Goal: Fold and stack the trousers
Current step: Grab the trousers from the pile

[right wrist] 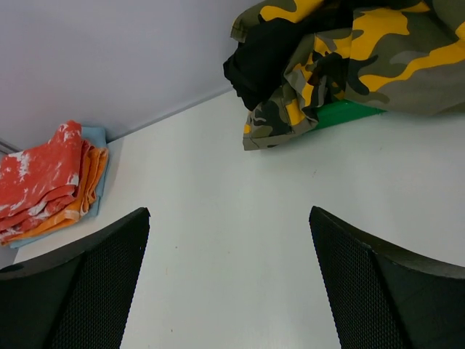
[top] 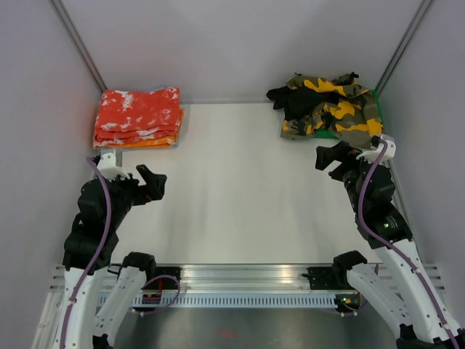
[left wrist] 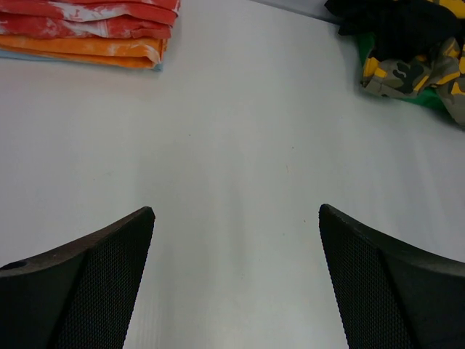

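The camouflage trousers [top: 336, 109] lie crumpled in a heap at the table's far right corner, olive-grey with yellow-orange patches. They also show at the top of the right wrist view as trousers [right wrist: 378, 51], and at the upper right of the left wrist view as trousers [left wrist: 414, 69]. My right gripper [top: 333, 161] hovers open just in front of the heap, apart from it; its fingers [right wrist: 363, 283] stand wide over bare table. On the near left my left gripper [top: 154, 183] is open too, with nothing between its fingers [left wrist: 109, 276].
A stack of folded red-orange speckled cloths [top: 138, 118] sits at the far left. A black garment [top: 294, 98] and a green cloth [right wrist: 341, 115] lie mixed in the trousers' heap. Grey walls [top: 232, 43] close in the back and both sides.
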Motion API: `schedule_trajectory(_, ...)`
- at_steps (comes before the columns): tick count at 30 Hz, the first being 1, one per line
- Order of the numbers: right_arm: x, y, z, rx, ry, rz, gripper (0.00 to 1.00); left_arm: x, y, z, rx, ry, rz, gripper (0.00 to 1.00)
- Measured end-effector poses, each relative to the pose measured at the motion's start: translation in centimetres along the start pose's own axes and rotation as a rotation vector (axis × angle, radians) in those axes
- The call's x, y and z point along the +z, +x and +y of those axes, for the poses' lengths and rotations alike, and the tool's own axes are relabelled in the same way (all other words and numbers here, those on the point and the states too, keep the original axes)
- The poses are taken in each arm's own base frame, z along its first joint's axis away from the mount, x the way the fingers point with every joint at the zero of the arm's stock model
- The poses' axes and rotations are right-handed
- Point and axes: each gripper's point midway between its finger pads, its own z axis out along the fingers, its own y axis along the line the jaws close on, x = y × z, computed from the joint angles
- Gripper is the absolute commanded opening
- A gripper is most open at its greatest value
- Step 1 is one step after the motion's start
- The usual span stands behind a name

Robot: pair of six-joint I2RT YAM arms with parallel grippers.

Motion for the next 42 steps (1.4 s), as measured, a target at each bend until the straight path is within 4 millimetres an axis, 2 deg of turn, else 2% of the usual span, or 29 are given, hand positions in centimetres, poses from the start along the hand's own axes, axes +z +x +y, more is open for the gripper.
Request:
schedule_trajectory(7, 0.6, -1.0, -2.2, 0.016, 0.169, -0.015, 0.98, -0.2, 0.5, -1.3, 0.011, 0.076, 0.029, 1.00)
schedule_trajectory(12, 2.8, -2.2, -2.3, -0.003, 0.258, -0.018, 0.98, -0.4, 1.0, -1.6, 0.027, 0.106, 0.038, 1.00)
schedule_trajectory(16, 6.5, -2.3, -2.0, -0.031, 0.318, 0.017, 0.98, 0.0, 1.8, -1.3, 0.038, 0.103, 0.057, 1.00)
schedule_trajectory(22, 14.6, -2.1, -1.2, -0.049, 0.350, 0.097, 0.97, 0.5, 2.9, -1.3, 0.045, 0.114, 0.089, 1.00)
schedule_trajectory(26, 17.7, -1.3, -1.5, -0.043, 0.352, 0.115, 0.97, 0.5, 2.9, -1.2, 0.045, 0.114, 0.087, 1.00)
schedule_trajectory(29, 19.9, -0.4, -2.5, -0.042, 0.370, 0.138, 0.96, 0.4, 2.9, -1.2, 0.045, 0.113, 0.081, 1.00)
schedule_trajectory(31, 21.7, 0.2, -3.5, -0.041, 0.389, 0.158, 0.92, 0.4, 2.8, -1.2, 0.045, 0.114, 0.078, 1.00)
schedule_trajectory(35, 24.9, 1.7, -5.7, -0.051, 0.430, 0.199, 0.93, 0.4, 2.8, -1.2, 0.045, 0.114, 0.079, 1.00)
schedule_trajectory(39, 25.5, 2.6, -8.1, -0.051, 0.468, 0.231, 0.93, 0.5, 2.9, -1.2, 0.045, 0.112, 0.084, 1.00)
schedule_trajectory(42, 25.5, 1.1, -11.0, 0.003, 0.501, 0.212, 0.93, 0.7, 3.2, -1.1, 0.044, 0.110, 0.091, 1.00)
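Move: The camouflage trousers, heaped against the back wall, lie about 34 cm ahead of the right hand, some 7 cm to its right and 26 cm below. From that hand, the black cloth on their left end is about 36 cm ahead and 7 cm left; the green cloth showing at their near edge is roughly 27 cm ahead, 6 cm right and 29 cm down. From the left hand the trousers are about 41 cm ahead, 56 cm right and 25 cm below. The right hand first edges right, then reaches quickly forward about 25 cm towards the camouflage trousers, staying nearly level until late in the reach, then sinking some 9 cm and sliding to the right as the forward travel stops. Its fingers stay wide open while tipping down by roughly 25 degrees and swinging clockwise, with no grip on the cloth begun; the empty left hand merely eases a couple of centimetres down and to the right. ##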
